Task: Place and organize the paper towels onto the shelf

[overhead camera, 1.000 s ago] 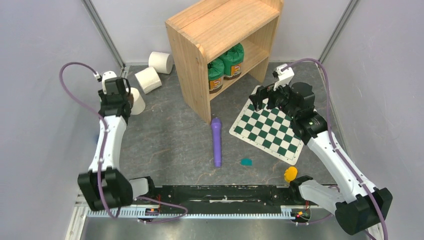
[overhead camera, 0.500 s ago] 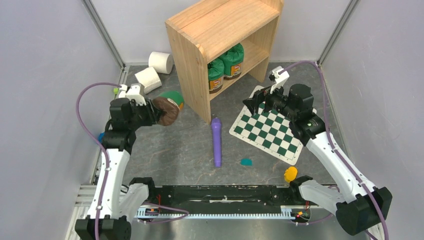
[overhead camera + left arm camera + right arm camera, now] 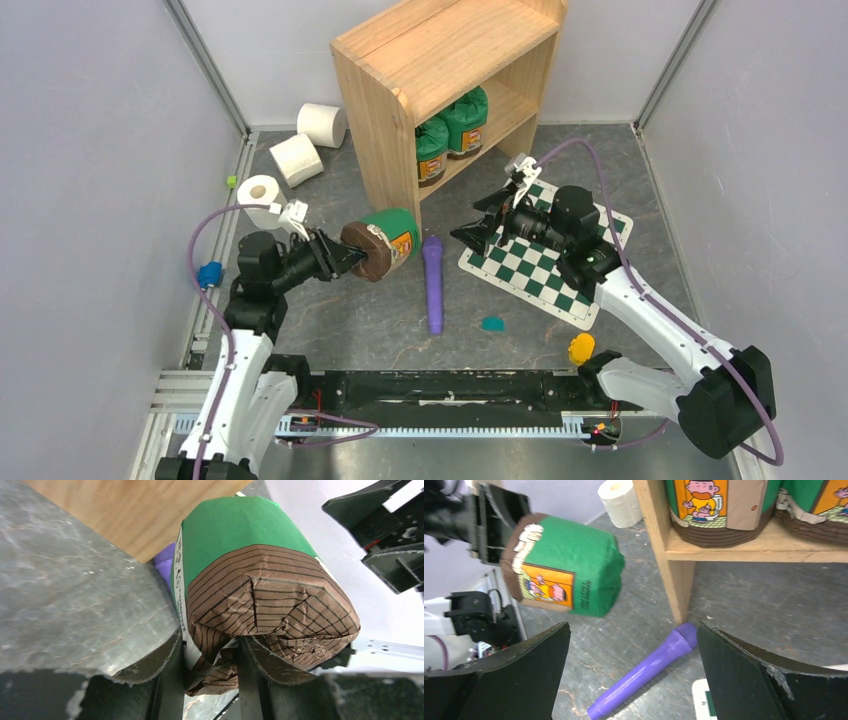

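Observation:
Three white paper towels lie on the floor left of the shelf [image 3: 440, 60]: one at the back [image 3: 322, 124], one in front of it [image 3: 296, 159], one on end [image 3: 262, 197]. My left gripper [image 3: 345, 255] is shut on the crumpled brown end of a green canister [image 3: 385, 242], held sideways above the floor beside the shelf's near corner. In the left wrist view the fingers [image 3: 212, 650] pinch that brown wrapping [image 3: 250, 565]. My right gripper [image 3: 478, 222] is open and empty, facing the canister [image 3: 569, 572] from the right, apart from it.
Two more green canisters [image 3: 450, 130] stand on the shelf's lower tier [image 3: 724, 550]. A purple stick [image 3: 433, 285] lies on the floor to the left of my right gripper [image 3: 634, 645]. A checkered board [image 3: 545, 255], a teal piece [image 3: 491, 323] and a yellow object [image 3: 581, 348] are at the right.
My left arm swung from the paper towels at the left toward the middle, carrying the green canister. My right gripper moved left and lower toward it, still open.

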`<state>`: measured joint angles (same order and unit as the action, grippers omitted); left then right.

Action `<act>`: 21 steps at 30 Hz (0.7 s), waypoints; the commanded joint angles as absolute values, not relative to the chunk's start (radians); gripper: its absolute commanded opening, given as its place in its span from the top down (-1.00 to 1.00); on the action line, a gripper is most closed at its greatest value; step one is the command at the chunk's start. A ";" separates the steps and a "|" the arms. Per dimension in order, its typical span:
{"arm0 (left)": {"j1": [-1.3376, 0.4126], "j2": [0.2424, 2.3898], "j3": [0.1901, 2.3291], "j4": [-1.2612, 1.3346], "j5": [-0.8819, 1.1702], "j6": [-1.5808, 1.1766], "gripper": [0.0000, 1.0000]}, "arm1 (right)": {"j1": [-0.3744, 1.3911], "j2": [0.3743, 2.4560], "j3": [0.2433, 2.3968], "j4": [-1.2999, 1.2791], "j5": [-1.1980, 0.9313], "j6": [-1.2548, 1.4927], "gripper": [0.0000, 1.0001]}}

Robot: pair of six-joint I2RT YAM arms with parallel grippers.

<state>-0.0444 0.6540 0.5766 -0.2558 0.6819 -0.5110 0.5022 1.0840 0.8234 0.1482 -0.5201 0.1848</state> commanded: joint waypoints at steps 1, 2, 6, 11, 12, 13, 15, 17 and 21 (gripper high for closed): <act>-0.052 0.644 0.457 0.221 0.834 -0.869 0.50 | 0.507 1.089 0.763 0.437 -0.639 0.341 -0.98; -0.053 0.649 0.425 0.305 0.844 -0.926 0.51 | 0.508 1.094 0.752 0.489 -0.659 0.372 -0.98; -0.057 0.666 0.331 0.630 0.857 -1.114 0.53 | 0.511 1.116 0.714 0.651 -0.733 0.481 -0.98; -0.062 0.665 0.319 0.737 0.893 -1.144 0.55 | 0.517 1.127 0.707 0.745 -0.783 0.538 -0.98; -0.065 0.665 0.321 0.754 0.900 -1.149 0.55 | 0.520 1.131 0.709 0.758 -0.793 0.546 -0.98; -0.068 0.667 0.320 0.773 0.908 -1.155 0.55 | 0.522 1.135 0.716 0.772 -0.806 0.551 -0.99; -0.073 0.668 0.319 0.812 0.914 -1.175 0.55 | 0.531 1.148 0.730 0.796 -0.831 0.562 -0.98; -0.081 0.669 0.318 0.852 0.913 -1.193 0.55 | 0.543 1.161 0.742 0.821 -0.851 0.569 -0.91; -0.097 0.677 0.328 0.909 0.915 -1.219 0.54 | 0.567 1.181 0.760 0.870 -0.874 0.580 -0.90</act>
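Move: The right gripper, with the held paper towel roll to be brought to it, is about 23 cm right of the left gripper, 5 cm ahead and 6 cm higher. From the right gripper, the roll lies about 17 cm left, 1 cm back and 7 cm lower. The purple microphone is about 15 cm right of the left gripper, 6 cm ahead and 20 cm below; the shelf's front left foot, 11 cm right, 16 cm ahead and 21 cm below. Bring the left gripper up about 6 cm, after a slight dip, also right and a little back, keeping its pinch on the roll's brown end and turning the wrist some 30 degrees so the green end swings up towards the right gripper. Meanwhile draw the right gripper back, up and left, about 8 cm in all, swinging its wide-open fingers counter-clockwise to face that end; don't touch yet. ##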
